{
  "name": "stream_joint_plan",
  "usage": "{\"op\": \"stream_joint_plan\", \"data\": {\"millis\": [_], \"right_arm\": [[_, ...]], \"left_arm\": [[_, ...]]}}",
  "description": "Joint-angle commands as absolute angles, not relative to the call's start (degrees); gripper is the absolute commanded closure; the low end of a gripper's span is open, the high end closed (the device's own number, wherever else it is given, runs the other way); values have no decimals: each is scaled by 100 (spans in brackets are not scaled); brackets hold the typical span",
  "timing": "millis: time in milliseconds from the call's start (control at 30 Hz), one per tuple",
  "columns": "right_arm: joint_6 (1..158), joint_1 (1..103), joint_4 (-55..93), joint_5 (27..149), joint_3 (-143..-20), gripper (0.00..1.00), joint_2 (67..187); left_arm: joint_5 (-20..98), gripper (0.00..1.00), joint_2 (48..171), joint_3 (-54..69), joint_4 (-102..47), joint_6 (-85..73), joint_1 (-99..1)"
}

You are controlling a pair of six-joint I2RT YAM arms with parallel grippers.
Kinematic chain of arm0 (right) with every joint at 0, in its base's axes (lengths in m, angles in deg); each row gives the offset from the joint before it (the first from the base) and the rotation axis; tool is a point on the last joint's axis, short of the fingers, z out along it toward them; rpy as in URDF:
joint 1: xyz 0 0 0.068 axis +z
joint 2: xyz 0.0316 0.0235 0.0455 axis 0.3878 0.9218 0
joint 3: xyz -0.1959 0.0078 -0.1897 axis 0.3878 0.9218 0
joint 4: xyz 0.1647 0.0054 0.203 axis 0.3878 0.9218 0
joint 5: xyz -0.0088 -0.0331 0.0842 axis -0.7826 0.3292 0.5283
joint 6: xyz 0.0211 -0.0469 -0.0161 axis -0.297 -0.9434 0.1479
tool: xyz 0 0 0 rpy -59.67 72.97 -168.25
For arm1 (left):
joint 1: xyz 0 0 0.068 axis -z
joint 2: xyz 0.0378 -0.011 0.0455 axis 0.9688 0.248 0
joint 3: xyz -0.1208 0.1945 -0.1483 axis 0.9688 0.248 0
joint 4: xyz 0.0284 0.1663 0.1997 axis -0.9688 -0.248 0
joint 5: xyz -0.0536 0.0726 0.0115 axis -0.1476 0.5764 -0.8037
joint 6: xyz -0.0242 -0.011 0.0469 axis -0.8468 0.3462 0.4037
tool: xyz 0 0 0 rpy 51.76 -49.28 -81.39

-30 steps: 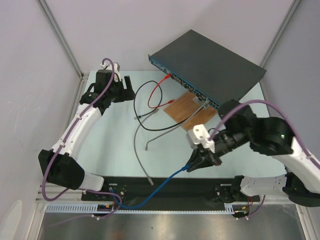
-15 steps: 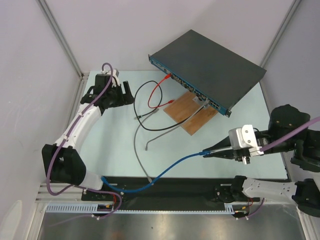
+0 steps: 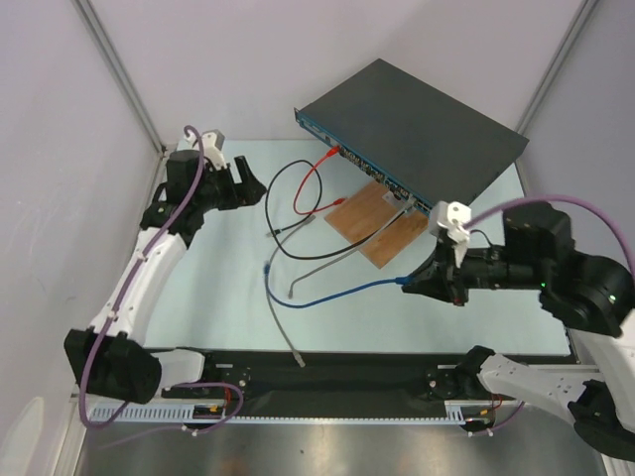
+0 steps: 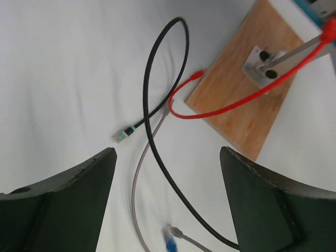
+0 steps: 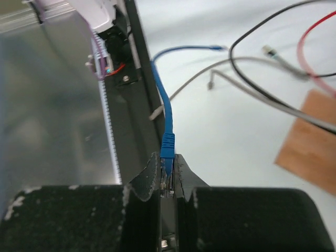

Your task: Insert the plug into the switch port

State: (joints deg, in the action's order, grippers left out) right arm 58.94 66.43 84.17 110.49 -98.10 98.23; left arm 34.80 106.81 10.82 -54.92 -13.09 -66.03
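Observation:
The switch (image 3: 417,119) is a flat black box at the back, its blue port strip (image 3: 372,167) facing the table. My right gripper (image 3: 415,283) is shut on the blue cable's plug (image 5: 167,157), held above the table just in front of the wooden board and short of the port strip. From the plug, the blue cable (image 3: 337,293) trails left across the table to its loose end (image 3: 267,268). My left gripper (image 3: 254,183) hovers open at the back left with nothing between its fingers (image 4: 58,199); that blurred blue end (image 4: 170,242) lies below it.
A brown wooden board (image 3: 382,223) lies in front of the switch. A red cable (image 3: 310,183) and a grey cable (image 3: 342,260) run from the port strip. A black cable (image 3: 283,213) loops between them, and another grey cable (image 3: 281,322) reaches the black front rail (image 3: 347,372).
My right gripper swung right, then back toward the switch with the blue plug, dragging the cable off the front rail onto the table. The left arm shifted slightly to the front and left.

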Motion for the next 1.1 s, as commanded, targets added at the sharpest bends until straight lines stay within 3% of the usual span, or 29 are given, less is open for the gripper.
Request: {"op": "stream_joint_plan", "data": {"millis": [0,167,300,467,733,833,1067], "right_arm": [[6329,6404,8543,11992,-9717,100,10164],[6951,5554,7783,13311,-9331,100,10508],[8514,5007,6314,14647,-8777,100,10842],[9607,4971,5099,14905,-8382,100,10974],[9774,4971,4887,14738,-8178,100,11062],[9792,4980,4922,14668,-8161,100,11097],[9871,4971,4870,14641,-8064,100,11141]], "left_arm": [[3294,14,10098,800,-5210,-1294,-6615],[3382,15,9316,852,-5113,-539,-5993],[3636,18,8762,1019,-5200,1065,-4570],[3575,31,8252,1274,-5105,2221,-3338],[3320,35,8523,1003,-5122,3488,-2238],[3364,30,8708,870,-5148,3558,-1984],[3645,39,8814,1037,-4814,4278,-1368]]}}
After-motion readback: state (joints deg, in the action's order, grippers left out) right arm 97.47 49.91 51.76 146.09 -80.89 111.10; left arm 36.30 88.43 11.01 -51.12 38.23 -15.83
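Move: The blue plug is already pinched in the right gripper, roughly 28 cm back, 29 cm right and 13 cm above the left hand. Seen from the right hand, the empty left gripper is therefore some 28 cm ahead, 29 cm left and 13 cm lower. The grey plug in the switch is about 26 cm ahead of the right hand, 7 cm right and 20 cm down; the wooden board is about 26 cm straight ahead, 36 cm down. Swing the left gripper back and to the right, rising about 12 cm, towards the blue plug, turning it clockwise until its fingers point right, level, at the right gripper; let them narrow somewhat but stay open. Meanwhile keep the plug pinched in the right hand and carry it some 8 cm left and forward, slightly down, rolling about 45 degrees, then hold there. ##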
